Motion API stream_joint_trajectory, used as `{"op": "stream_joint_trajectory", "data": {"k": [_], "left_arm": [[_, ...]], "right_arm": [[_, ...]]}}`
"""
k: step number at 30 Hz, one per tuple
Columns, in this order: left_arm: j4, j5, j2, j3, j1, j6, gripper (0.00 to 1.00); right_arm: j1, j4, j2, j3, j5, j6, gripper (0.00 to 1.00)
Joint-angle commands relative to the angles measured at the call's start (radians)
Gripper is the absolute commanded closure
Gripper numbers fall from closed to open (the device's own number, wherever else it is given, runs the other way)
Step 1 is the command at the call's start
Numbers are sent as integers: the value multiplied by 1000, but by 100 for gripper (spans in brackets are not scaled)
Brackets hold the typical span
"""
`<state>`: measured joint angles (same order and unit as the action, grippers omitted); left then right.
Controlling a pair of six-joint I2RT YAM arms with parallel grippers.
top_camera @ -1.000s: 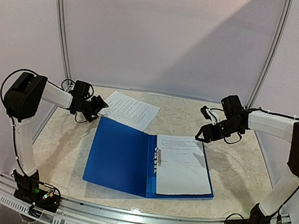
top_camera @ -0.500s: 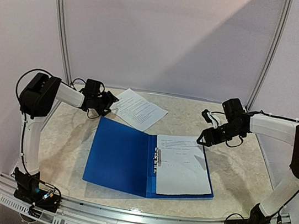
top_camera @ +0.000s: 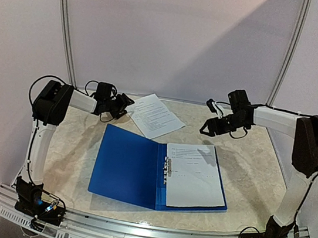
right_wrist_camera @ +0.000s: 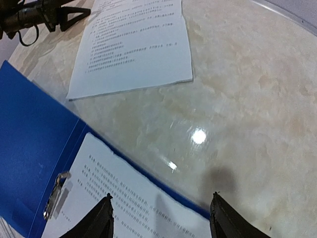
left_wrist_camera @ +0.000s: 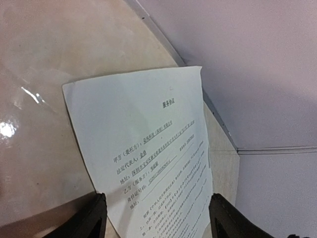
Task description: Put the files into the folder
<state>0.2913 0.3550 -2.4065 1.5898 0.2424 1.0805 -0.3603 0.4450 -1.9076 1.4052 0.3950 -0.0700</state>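
The blue folder [top_camera: 126,165] lies open in the middle of the table. One printed sheet [top_camera: 195,177] lies on its right half beside the metal clip [top_camera: 167,166]. A second printed sheet [top_camera: 155,115] lies loose on the table behind the folder. My left gripper [top_camera: 127,104] is low at that sheet's left end. In the left wrist view the loose sheet [left_wrist_camera: 143,139] runs between the spread fingers of the left gripper [left_wrist_camera: 158,218]. My right gripper [top_camera: 206,127] is open and empty above the folder's far right edge. The right wrist view shows the right gripper [right_wrist_camera: 161,220], the filed sheet [right_wrist_camera: 129,203] and the loose sheet [right_wrist_camera: 133,49].
The table top [top_camera: 248,161] is glossy beige marble, bounded by a straight metal frame [top_camera: 63,40] and pale walls at the back and sides. An aluminium rail [top_camera: 142,235] runs along the near edge. The left gripper also shows in the right wrist view [right_wrist_camera: 39,15].
My left gripper moved back and to the right, and the loose sheet slid and turned rightward with it. My right gripper moved back and to the left, off the filed sheet's far corner.
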Motion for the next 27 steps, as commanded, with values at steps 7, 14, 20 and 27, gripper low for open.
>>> {"op": "stream_joint_trajectory", "data": {"k": [7,14,20,27], "left_arm": [[-95,51,-27,-8,8,-73,28],[-119,65,-26,-3,3,-100,28],[-129,79,-41,16,2,-116,29],[-137,87,-52,39,3,-131,30]], "right_arm": [[13,-58,-402,346,126,305,34],[27,-122,-543,429,182,407,35],[30,-192,-629,468,263,502,38],[15,-252,-709,524,292,590,40]]}}
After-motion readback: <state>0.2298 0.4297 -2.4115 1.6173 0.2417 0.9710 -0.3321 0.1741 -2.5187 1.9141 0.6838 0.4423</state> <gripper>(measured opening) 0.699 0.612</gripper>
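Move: The loose file lies about 16 cm ahead of the right hand, 22 cm to its left and 10 cm below; its right corner is much nearer, some 8 cm left. The open folder's middle is about 10 cm back and 20 cm left, the sheet already in it 10 cm back and 6 cm left. From the left hand, the loose file's middle is level ahead, 13 cm right and 3 cm below. The open right hand reaches some 12 cm forward, down and left towards the loose file's right corner, tilting 30 degrees. ##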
